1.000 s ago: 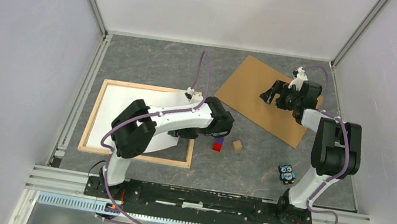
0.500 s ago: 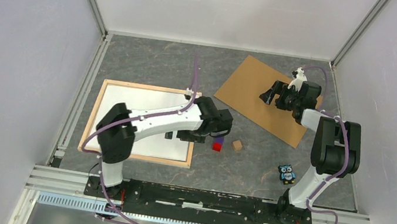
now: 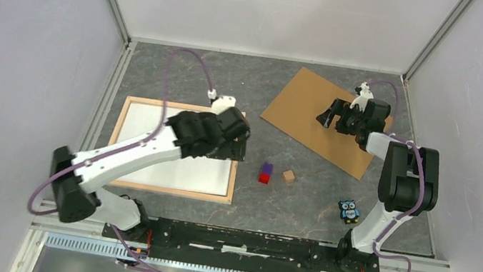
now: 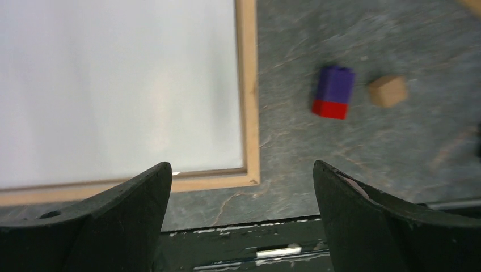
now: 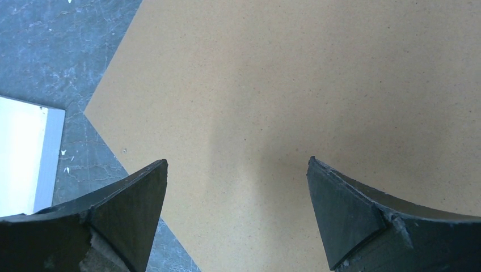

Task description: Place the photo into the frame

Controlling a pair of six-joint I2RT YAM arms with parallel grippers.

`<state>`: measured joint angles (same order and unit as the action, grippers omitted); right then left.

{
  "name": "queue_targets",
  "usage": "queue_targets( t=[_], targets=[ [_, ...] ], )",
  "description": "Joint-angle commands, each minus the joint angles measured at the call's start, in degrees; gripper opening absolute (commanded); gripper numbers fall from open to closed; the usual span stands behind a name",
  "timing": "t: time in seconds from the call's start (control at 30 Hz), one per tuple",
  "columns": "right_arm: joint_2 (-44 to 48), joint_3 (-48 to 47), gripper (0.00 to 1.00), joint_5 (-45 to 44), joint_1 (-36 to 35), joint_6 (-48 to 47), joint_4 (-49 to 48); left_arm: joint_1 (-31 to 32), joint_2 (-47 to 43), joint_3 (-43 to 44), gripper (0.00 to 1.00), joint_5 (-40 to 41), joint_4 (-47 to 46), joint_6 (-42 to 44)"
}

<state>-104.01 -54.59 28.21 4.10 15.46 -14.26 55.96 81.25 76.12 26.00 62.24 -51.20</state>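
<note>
The frame (image 3: 113, 138) of light wooden slats lies flat on the left of the table. A white sheet, the photo (image 3: 153, 130), lies inside it with a plain white face up. In the left wrist view the frame's near right corner (image 4: 248, 141) borders the photo (image 4: 113, 85). My left gripper (image 3: 228, 150) hangs open and empty above that right side (image 4: 241, 163). My right gripper (image 3: 334, 115) stands open and empty over the brown backing board (image 3: 312, 128) at the back right (image 5: 237, 160).
A red and purple block (image 3: 265, 173) and a small wooden cube (image 3: 288, 176) lie just right of the frame. An owl toy (image 3: 349, 210) sits near the right arm's base. The black rail (image 3: 244, 241) runs along the near edge.
My left gripper has opened, let go of the photo's near right part and risen, the arm swinging back to the left. The right arm has not moved.
</note>
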Motion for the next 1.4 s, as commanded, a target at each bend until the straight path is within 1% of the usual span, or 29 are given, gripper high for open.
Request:
queue_targets(
  t=[0.0,0.1,0.17,0.2,0.27,0.3,0.33,0.4,0.47,0.6,0.7,0.8,0.9,0.97,1.03,1.07,1.17,1.23,1.37],
  targets=[
    [0.12,-1.21,0.98,-2.45,-1.31,-2.47,1.02,-5.34,-10.76,-4.56,1.00,-7.23,-19.85,13.22],
    [0.21,-2.26,0.98,-4.87,-3.12,-3.84,2.76,-10.97,-14.56,-10.41,1.00,-9.38,-29.51,14.91],
    [0.55,-3.04,0.98,-6.40,-3.79,-4.87,4.37,-14.44,-15.23,-14.38,1.00,-9.12,-37.05,12.82],
    [0.99,-3.15,0.98,-6.98,-3.81,-5.18,4.70,-14.83,-15.23,-16.84,1.00,-6.75,-40.08,9.85],
    [1.96,-3.20,0.98,-7.64,-5.18,-5.65,5.39,-14.83,-13.77,-21.23,1.00,-4.27,-49.81,7.22],
    [2.46,-3.60,0.98,-7.94,-5.34,-5.99,5.99,-14.82,-12.06,-21.75,1.00,-3.20,-51.96,5.11],
    [2.70,-4.12,0.98,-8.35,-5.34,-6.22,7.13,-14.83,-9.28,-20.96,1.00,-2.19,-52.17,3.87],
    [3.60,-5.14,0.98,-8.75,-5.39,-6.89,9.57,-14.83,-2.38,-15.86,1.00,-1.79,-49.56,3.63],
    [5.66,-3.86,0.98,-9.81,-5.41,-7.43,10.60,-14.83,3.53,-11.44,1.00,-3.01,-48.49,6.51],
    [10.87,1.44,0.98,-14.86,-5.10,-8.92,12.00,-15.25,9.51,-10.16,1.00,-6.68,-58.46,11.27],
    [15.77,6.82,0.98,-20.14,-4.42,-9.27,11.19,-17.03,15.19,-4.21,1.00,-13.76,-60.20,14.58],
    [17.91,9.78,0.98,-20.93,-0.40,-8.55,10.79,-18.77,22.10,3.16,1.00,-18.46,-57.60,15.04],
    [17.61,10.86,0.98,-20.85,3.44,-6.81,11.08,-20.63,26.74,5.74,1.00,-20.54,-59.29,12.44],
    [17.86,12.78,0.98,-20.82,5.67,-5.67,9.36,-21.29,30.02,8.98,1.00,-22.27,-59.84,12.84],
    [17.98,14.65,0.98,-20.52,7.53,-4.52,7.55,-21.83,34.37,14.35,0.99,-26.95,-58.45,14.27],
    [17.76,15.29,0.98,-20.39,8.16,-3.90,6.86,-22.03,36.78,16.97,0.97,-29.41,-57.45,15.11],
    [16.71,15.83,0.98,-20.12,9.08,-3.23,6.24,-22.09,42.02,23.37,0.95,-31.31,-55.94,17.39],
    [16.17,15.42,0.98,-20.38,9.24,-3.33,6.70,-22.04,44.73,26.93,0.95,-30.70,-54.15,18.76],
    [15.89,15.00,0.98,-21.05,9.33,-3.21,7.05,-22.05,50.34,35.75,0.95,-27.49,-46.99,20.86]
  ],
)
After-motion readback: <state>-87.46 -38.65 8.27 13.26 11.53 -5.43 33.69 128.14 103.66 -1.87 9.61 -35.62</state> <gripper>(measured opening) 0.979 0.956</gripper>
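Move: The backing board is the left hand's aim: its middle lies some 21 cm ahead, 36 cm to the right and 17 cm below. At that same depth below, the framed white sheet is about 17 cm left and 4 cm ahead, the red-purple block 16 cm right and the wooden block 24 cm right, both level with the hand. From the right hand, the board's middle is about 3 cm back, 3 cm left and 6 cm below. Forward and to the right, the open left hand leaves the frame for the backing board's left part, covering nearly 30 cm forward and 15 cm right; it first lifts about 5 cm, then sinks 12 cm, rolling its left side down some 30 degrees. The open right hand shifts right and back over the board towards its near-right corner, rising briefly before dipping, and turns clockwise about 20 degrees. ##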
